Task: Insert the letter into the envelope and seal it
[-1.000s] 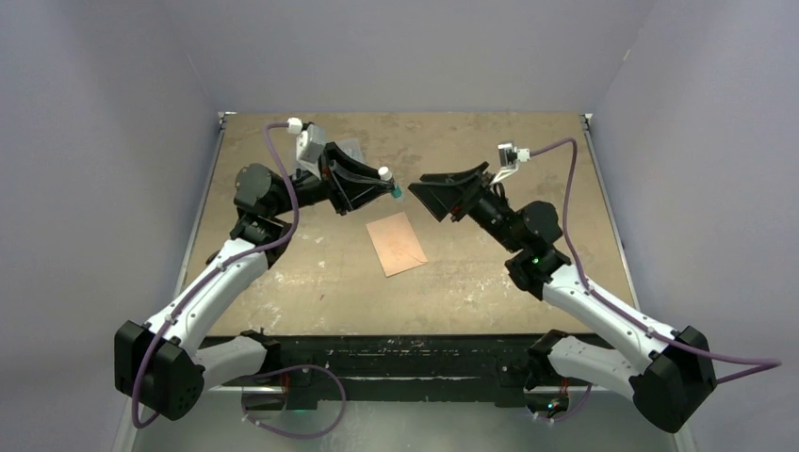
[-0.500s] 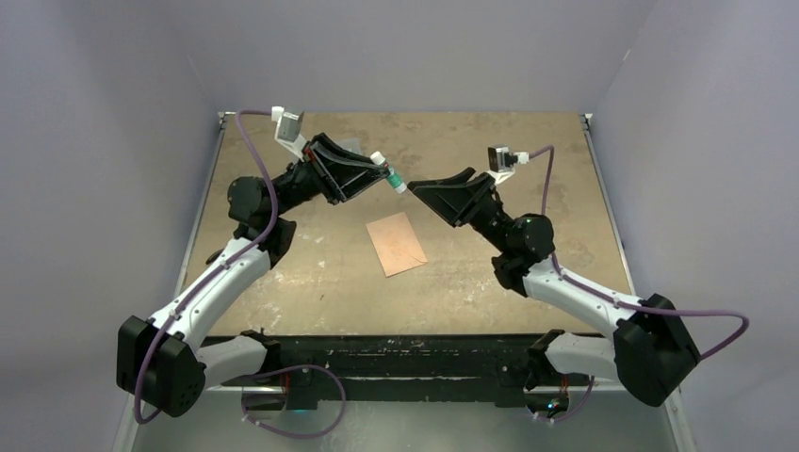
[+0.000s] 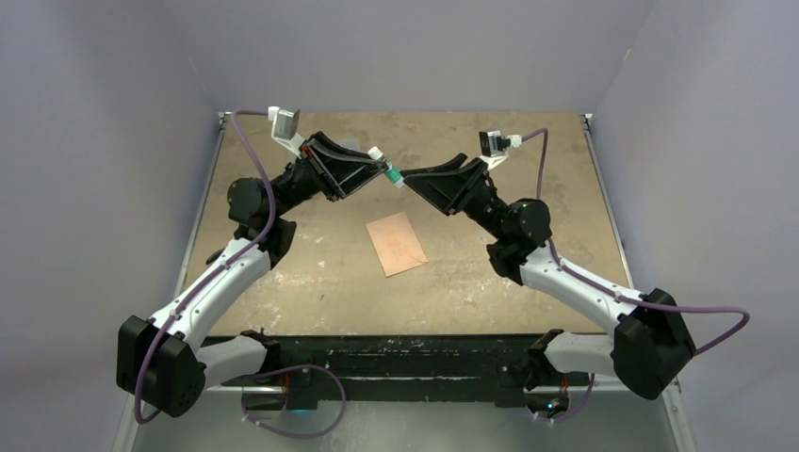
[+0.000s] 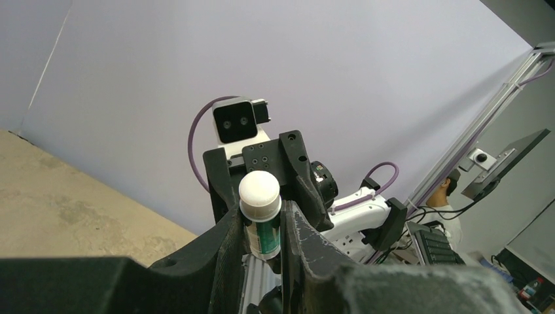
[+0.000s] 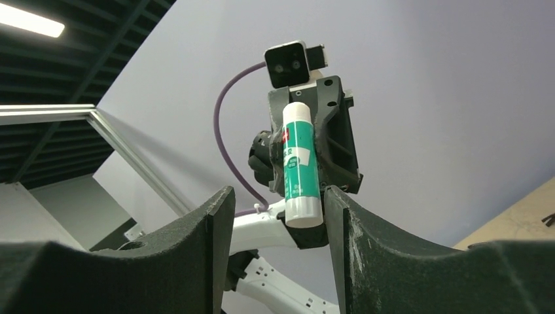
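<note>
On the table lies the salmon-pink envelope (image 3: 397, 244), flat, below and between both grippers. The letter is not in view. My left gripper (image 3: 383, 171) (image 4: 262, 219) is raised above the table and shut on a green-and-white glue stick (image 3: 389, 175) (image 4: 261, 219). My right gripper (image 3: 408, 180) (image 5: 278, 199) faces it with its jaws open. In the right wrist view the glue stick's (image 5: 299, 163) white lower end sits between my right fingers, close to the right-hand one, with a clear gap on the left side.
The tan tabletop (image 3: 311, 273) has metal rails along its left and right edges and lilac walls around it. A small clear object (image 3: 350, 149) lies behind the left gripper near the back.
My right gripper has moved left and up to the glue stick and its jaws have narrowed. The left gripper lifted and tilted the stick toward it. The envelope has not moved.
</note>
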Tool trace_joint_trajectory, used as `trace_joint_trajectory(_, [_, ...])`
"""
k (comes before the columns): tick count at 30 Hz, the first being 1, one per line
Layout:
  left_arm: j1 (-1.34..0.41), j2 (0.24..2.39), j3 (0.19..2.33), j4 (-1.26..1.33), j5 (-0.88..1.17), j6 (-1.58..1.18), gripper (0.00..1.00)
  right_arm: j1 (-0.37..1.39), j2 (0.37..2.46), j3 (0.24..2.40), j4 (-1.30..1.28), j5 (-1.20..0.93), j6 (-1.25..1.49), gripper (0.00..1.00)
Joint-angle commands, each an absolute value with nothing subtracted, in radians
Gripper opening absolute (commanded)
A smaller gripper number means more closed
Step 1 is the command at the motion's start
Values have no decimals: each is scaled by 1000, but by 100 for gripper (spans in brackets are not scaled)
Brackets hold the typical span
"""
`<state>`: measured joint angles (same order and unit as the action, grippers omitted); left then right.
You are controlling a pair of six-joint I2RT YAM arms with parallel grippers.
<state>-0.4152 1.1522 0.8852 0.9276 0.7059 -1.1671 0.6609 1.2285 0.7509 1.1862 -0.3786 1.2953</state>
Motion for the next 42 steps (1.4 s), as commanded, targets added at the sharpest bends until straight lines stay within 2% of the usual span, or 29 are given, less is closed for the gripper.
trace_joint_trajectory(1, [-419, 1156, 898, 986, 682, -1177, 0, 665, 1229, 831, 1083, -409, 1231, 54])
trace_joint_trajectory(7, [-419, 1154, 903, 967, 644, -1158, 0, 666, 1223, 827, 1043, -409, 1207, 51])
trace_joint_trajectory(14, [-419, 1157, 913, 968, 643, -1153, 0, 666, 1224, 823, 1042, -397, 1203, 28])
trace_joint_trajectory(18, [-419, 1150, 905, 943, 633, -1146, 0, 666, 1230, 832, 1031, -384, 1162, 12])
trace_joint_trajectory(21, [-419, 1140, 918, 791, 588, -1095, 0, 665, 1237, 869, 911, -368, 974, 0])
trace_joint_trajectory(26, [-419, 1144, 978, 360, 441, -983, 0, 666, 1242, 944, 648, -235, 539, 0])
trace_joint_trajectory(31, [-419, 1197, 983, 218, 379, -1011, 0, 676, 1285, 1003, 521, -105, 177, 0])
trace_joint_trajectory(34, [-419, 1218, 984, 188, 356, -1018, 0, 745, 1308, 1019, 496, 127, -74, 0])
trace_joint_trajectory(37, [-419, 1225, 988, 204, 347, -1019, 0, 770, 1317, 1025, 507, 226, -156, 0])
trace_joint_trajectory(40, [-418, 1233, 1001, 228, 355, -1004, 0, 768, 1290, 1026, 489, 161, -69, 0])
trace_joint_trajectory(41, [-417, 1231, 1001, 250, 362, -999, 0, 757, 1277, 1038, 466, 116, -19, 12])
trace_joint_trajectory(42, [-417, 1230, 1003, 275, 374, -994, 0, 746, 1265, 1052, 441, 62, 61, 36])
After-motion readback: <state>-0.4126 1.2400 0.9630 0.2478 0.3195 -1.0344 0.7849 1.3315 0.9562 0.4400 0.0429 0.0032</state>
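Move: The glue stick, already in the left fingers and slanting, has its middle about 3 cm ahead of the open right hand and 3 cm to its left, at much the same height. From the left hand that middle is only about 1 cm back, 1 cm right and 1 cm lower. The envelope lies on the table some 44 cm below, roughly 10 cm ahead of the left hand, with the divided box about 34 cm ahead of it and 18 cm to its left. Forward, left and slightly down by barely 2 cm, the right hand eases in and closes its fingers on the lower end of the glue stick, while the left keeps its pinch and creeps forward. Then both hands carry the stick forward and down together, ending about 11 cm farther out and 12 cm lower; the right fingers swing forward and tip well down, the left ones swing forward and dip some 40 degrees. ##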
